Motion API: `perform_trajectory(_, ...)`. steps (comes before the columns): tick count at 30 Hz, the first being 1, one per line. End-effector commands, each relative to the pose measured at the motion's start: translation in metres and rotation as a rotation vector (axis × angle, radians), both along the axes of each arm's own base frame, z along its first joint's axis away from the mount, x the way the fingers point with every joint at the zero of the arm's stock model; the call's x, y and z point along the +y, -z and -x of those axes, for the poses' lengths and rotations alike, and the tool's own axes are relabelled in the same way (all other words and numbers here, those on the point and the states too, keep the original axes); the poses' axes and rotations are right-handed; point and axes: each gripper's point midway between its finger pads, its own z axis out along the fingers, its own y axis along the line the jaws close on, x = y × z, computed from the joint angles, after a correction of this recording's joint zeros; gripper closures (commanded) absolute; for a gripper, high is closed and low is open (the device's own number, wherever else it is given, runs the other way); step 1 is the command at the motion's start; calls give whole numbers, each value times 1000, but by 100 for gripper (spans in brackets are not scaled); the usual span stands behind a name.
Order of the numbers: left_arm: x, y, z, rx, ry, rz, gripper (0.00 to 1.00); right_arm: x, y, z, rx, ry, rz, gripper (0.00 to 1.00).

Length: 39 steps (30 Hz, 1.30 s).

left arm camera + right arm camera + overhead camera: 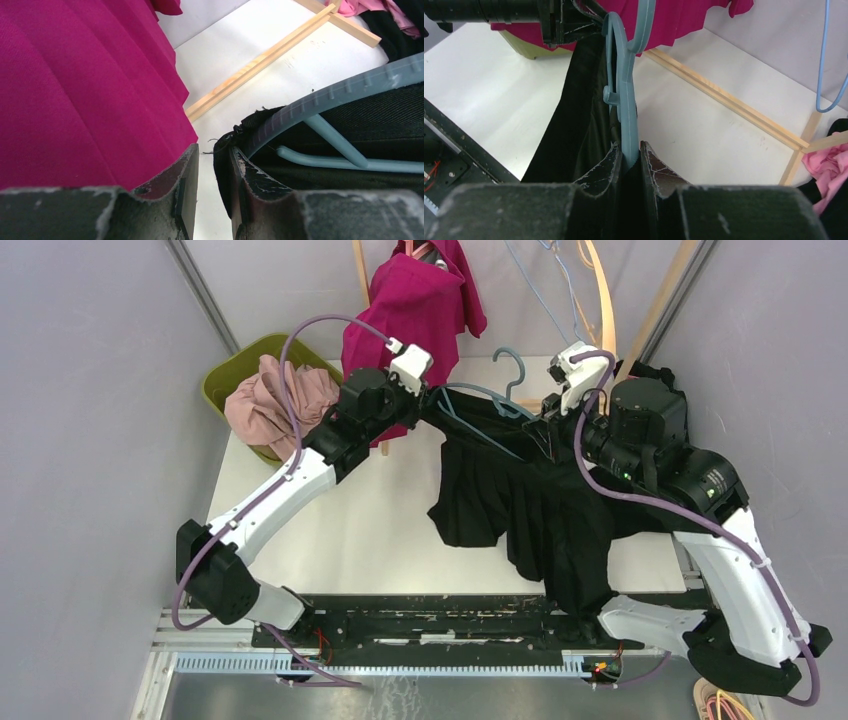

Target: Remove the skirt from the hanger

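Note:
A black skirt [530,510] hangs on a blue-grey plastic hanger [500,400] held up above the white table [350,510]. Its hem drapes down to the table's near edge. My right gripper [548,425] is shut on the hanger's right end; in the right wrist view [630,146] the blue bar [626,100] runs between the fingers with black cloth beside it. My left gripper [428,392] is at the hanger's left end. In the left wrist view [214,149] its jaws stand apart, with the skirt's waistband corner [225,150] against the right finger and the hanger arm [320,100] just beyond.
A magenta garment [415,300] hangs on a wooden rack right behind the left gripper. An olive bin [232,365] with pink clothes stands at the far left. Thin blue wire hangers [560,280] hang at the back right. Wooden rack rails [260,62] lie on the table.

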Motion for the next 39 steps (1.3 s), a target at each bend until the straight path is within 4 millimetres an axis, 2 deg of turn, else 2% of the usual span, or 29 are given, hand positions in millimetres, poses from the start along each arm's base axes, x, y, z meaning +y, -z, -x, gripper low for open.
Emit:
perform_trajectory(1, 46, 14, -12, 48, -164, -45, 67, -6, -83, -14, -263, 93, -249, 99)
perform_trajectory(7, 46, 2, 2, 58, -140, -15, 67, 15, -91, -39, -305, 80, -267, 99)
perform_trajectory(15, 58, -10, 13, 42, -155, -40, 65, 8, -103, -41, -363, 99, -247, 99)
perform_trajectory(17, 58, -17, 13, 33, -151, -34, 57, 9, -102, -41, -358, 96, -250, 99)
perform_trajectory(18, 57, -20, 14, 31, -147, -31, 48, 9, -102, -40, -356, 92, -253, 99)
perform_trajectory(20, 55, -26, 14, 26, -139, -22, 21, 10, -100, -40, -350, 88, -255, 99)
perform_trajectory(23, 53, -43, 17, 5, -130, 2, 1, 12, -98, -39, -339, 80, -258, 99)
perform_trajectory(30, 61, -88, 27, -65, -137, 48, 1, 20, -95, -42, -324, 56, -261, 99)
perform_trajectory(36, 53, -106, 38, -65, -81, 118, 1, 30, -94, -49, -314, 40, -283, 99)
perform_trajectory(39, 47, -110, 46, -56, -43, 142, 1, 39, -103, -53, -335, 24, -322, 99)
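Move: The left fingers already pinch the black skirt's waistband, with the hanger's left end just inside the fold, about 3 cm to their right, 1 cm ahead and 1 cm above. From that hand the pink skirt hangs some 14 cm ahead and 3 cm left, roughly level; the green basket stands about 28 cm left, 3 cm ahead and 25 cm lower. From the right hand, gripping the hanger just right of its neck, that same end lies about 15 cm left, 13 cm ahead and 7 cm lower. Still pinching the waistband, the left hand pulls it about 5 cm to the left, turning slightly counter-clockwise, then opens wide, lets go of the skirt and rises some 7 cm, drawing back a little. The right hand keeps its grip on the hanger and carries it about 5 cm forward and as much up, and slightly left, tipping its fingers up by some 10 degrees. ##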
